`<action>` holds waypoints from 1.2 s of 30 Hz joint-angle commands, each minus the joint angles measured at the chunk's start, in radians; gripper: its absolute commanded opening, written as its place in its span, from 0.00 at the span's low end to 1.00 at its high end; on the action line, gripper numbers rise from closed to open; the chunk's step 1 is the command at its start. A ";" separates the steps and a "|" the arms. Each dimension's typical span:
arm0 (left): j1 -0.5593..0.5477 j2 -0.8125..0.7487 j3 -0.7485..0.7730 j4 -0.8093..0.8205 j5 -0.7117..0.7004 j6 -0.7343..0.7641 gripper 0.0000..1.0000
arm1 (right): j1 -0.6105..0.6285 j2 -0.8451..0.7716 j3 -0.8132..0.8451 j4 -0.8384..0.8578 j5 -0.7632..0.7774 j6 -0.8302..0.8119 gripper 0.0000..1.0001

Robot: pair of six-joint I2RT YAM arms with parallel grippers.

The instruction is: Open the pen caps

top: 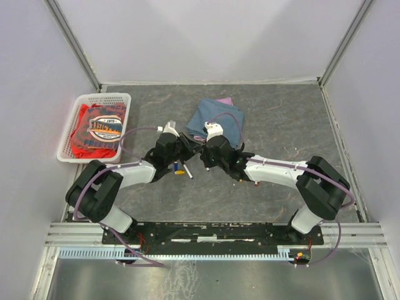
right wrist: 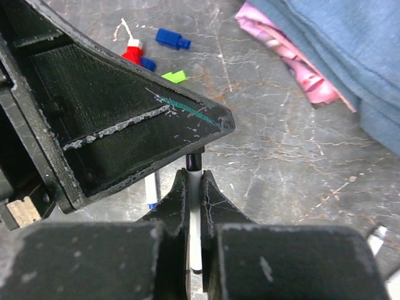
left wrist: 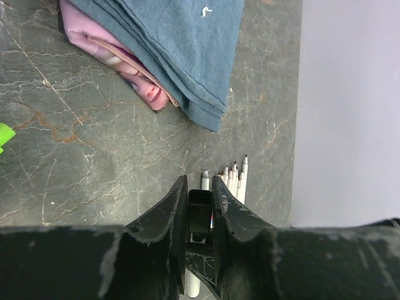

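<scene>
My two grippers meet over the middle of the table. The left gripper (left wrist: 200, 184) is shut on a black pen cap (left wrist: 200, 212). The right gripper (right wrist: 195, 178) is shut on the same pen's white barrel (right wrist: 195, 219), with the black cap (right wrist: 195, 161) poking out above its fingertips against the left gripper's finger (right wrist: 112, 112). From above, the left gripper (top: 187, 152) and right gripper (top: 205, 155) stand tip to tip. Loose caps lie on the table: blue (right wrist: 172, 39), red (right wrist: 132, 53), green (right wrist: 174, 76). Several uncapped pens (left wrist: 240, 178) lie side by side.
A folded blue cloth (top: 215, 122) over a pink one (left wrist: 134, 65) lies just behind the grippers. A white basket (top: 65, 147) holding a red garment stands at the far left. Another pen (right wrist: 150, 190) with a blue end lies under the grippers.
</scene>
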 commanded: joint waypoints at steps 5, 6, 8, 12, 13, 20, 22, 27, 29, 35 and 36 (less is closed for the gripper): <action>-0.008 -0.013 0.109 0.063 -0.245 0.044 0.03 | 0.028 -0.012 -0.053 -0.126 0.126 -0.032 0.01; -0.008 -0.015 0.090 0.106 -0.241 0.049 0.03 | 0.028 -0.022 -0.069 -0.105 0.109 -0.032 0.01; -0.001 -0.020 0.060 0.169 -0.206 0.075 0.03 | 0.019 -0.048 -0.107 -0.049 0.049 -0.027 0.01; 0.062 -0.041 -0.012 0.301 -0.067 0.135 0.03 | -0.052 -0.126 -0.219 0.140 -0.176 0.029 0.01; 0.081 -0.040 -0.033 0.334 -0.017 0.137 0.03 | -0.078 -0.141 -0.248 0.191 -0.228 0.051 0.01; 0.165 -0.016 -0.109 0.461 0.162 0.101 0.03 | -0.127 -0.167 -0.284 0.259 -0.301 0.079 0.01; 0.165 -0.043 -0.100 0.330 0.126 0.142 0.03 | -0.127 -0.159 -0.257 0.178 -0.241 0.076 0.01; 0.164 -0.141 -0.062 -0.065 -0.061 0.286 0.03 | -0.127 -0.124 -0.205 0.041 -0.117 0.082 0.01; 0.164 -0.178 -0.062 -0.164 -0.139 0.337 0.03 | -0.127 -0.104 -0.179 -0.005 -0.065 0.090 0.01; 0.153 -0.259 -0.096 -0.298 -0.272 0.407 0.04 | -0.127 -0.043 -0.127 -0.117 0.071 0.106 0.06; 0.151 -0.268 -0.107 -0.301 -0.285 0.412 0.04 | -0.126 -0.037 -0.122 -0.127 0.086 0.108 0.07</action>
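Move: Some 9 cm to the left of the left hand, 2 cm ahead and 9 cm down, lies the pile of red caps. A lone blue cap is 8 cm left and 6 ahead, a yellow cap 9 left and 6 back, and a black-capped pen 6 left and 5 back, all on the table. For the right hand, the row of uncapped pens lies about 18 cm to the right, 6 back and 8 below. Pulling apart after a brief hold, the left fingers keep the black cap and go forward, left and up, while the right ones take the pen body right, back and down. The left hand then sinks and swings left towards the red caps, about 11 cm left overall, its left side rolling up some 20 degrees; the right goes on right and down towards the pen row. ##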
